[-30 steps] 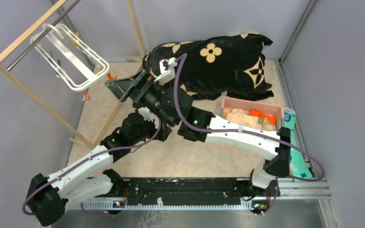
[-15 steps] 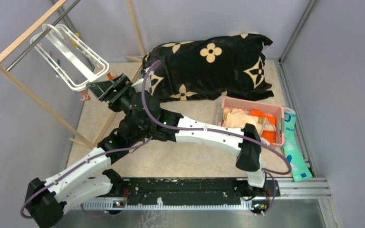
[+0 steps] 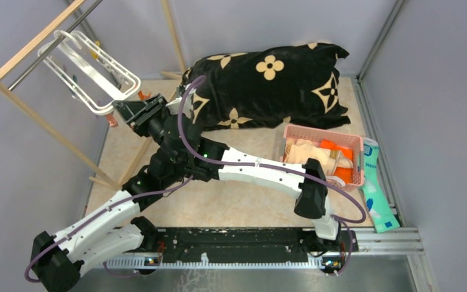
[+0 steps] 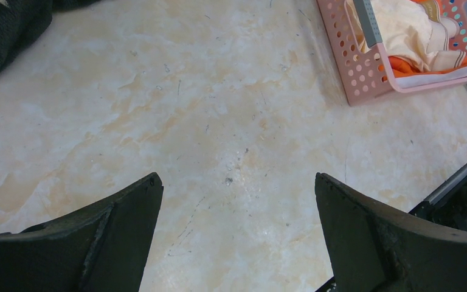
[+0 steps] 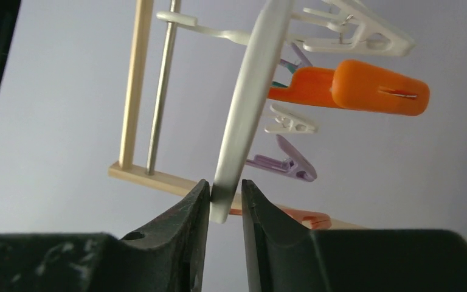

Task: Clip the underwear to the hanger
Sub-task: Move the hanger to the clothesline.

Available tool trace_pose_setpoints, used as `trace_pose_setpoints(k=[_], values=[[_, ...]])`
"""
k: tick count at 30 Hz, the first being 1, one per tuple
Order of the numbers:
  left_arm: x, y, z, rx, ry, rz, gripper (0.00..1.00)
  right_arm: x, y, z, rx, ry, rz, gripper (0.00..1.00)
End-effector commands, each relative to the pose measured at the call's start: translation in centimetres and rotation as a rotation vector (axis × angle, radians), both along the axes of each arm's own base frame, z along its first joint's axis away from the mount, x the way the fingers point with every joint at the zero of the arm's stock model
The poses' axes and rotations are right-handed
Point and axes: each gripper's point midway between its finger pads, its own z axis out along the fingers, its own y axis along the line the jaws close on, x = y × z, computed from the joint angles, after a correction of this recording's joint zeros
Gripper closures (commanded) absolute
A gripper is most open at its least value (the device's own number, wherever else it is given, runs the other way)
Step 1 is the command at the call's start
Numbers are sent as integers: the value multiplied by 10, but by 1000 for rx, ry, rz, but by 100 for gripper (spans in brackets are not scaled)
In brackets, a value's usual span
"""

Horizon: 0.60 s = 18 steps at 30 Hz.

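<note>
The white hanger (image 3: 100, 111) hangs from the metal bar of a wooden rack (image 3: 33, 42) at the far left. My right gripper (image 3: 123, 111) reaches up to its lower corner. In the right wrist view my right gripper (image 5: 225, 185) is shut on the hanger's white rim (image 5: 249, 103), one finger on each side. An orange clip (image 5: 371, 88) and a purple clip (image 5: 286, 163) dangle beyond. The beige underwear (image 3: 304, 152) lies in the pink basket (image 3: 356, 141), also seen as underwear (image 4: 401, 30) from the left wrist. My left gripper (image 4: 236, 182) is open over bare floor, holding nothing.
A black pillow with tan flowers (image 3: 267, 79) lies at the back. An orange cloth (image 3: 334, 146) shares the basket. A teal packet (image 3: 377, 188) lies right of it. The right arm crosses over the left arm mid-floor. The rack's legs (image 3: 137, 155) slant across the left side.
The right arm moved slightly left to the hanger's lower corner, and its jaws closed from wide open onto the rim. The left gripper stayed open.
</note>
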Motion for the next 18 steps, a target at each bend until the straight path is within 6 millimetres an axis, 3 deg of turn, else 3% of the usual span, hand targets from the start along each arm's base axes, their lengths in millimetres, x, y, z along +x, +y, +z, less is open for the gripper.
trace_pose_setpoints(k=[1,6,18], values=[[0,-2,17,-28,-20,-8,0,-4,-12,46,103,-49,-15,77],[1,-2,15,-23,-14,-7,0,-2,-13,57,114,-69,-13,100],[0,-1,13,-17,-8,-3,0,6,-27,100,105,-164,-24,100]])
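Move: The hanger's near end already sits between the right hand's half-closed fingertips; its middle lies about 7 cm ahead, 6 cm to the left and 3 cm higher. The orange clip hangs some 3 cm ahead, 5 cm right and 4 cm lower, the pink clip 2 cm back, 3 cm left and 4 cm lower. The clothesline rod crosses roughly 12 cm ahead, 13 cm left and 8 cm up. From the left hand, the hanger is about 5 cm ahead, 22 cm left and 33 cm up. The hanger's near end rim is pinched as the right fingers close the rest of the way on it, and is raised about 4 cm, the lift already under way while the grip shuts. The right hand goes almost straight up, its fingers tipping only slightly upward. ##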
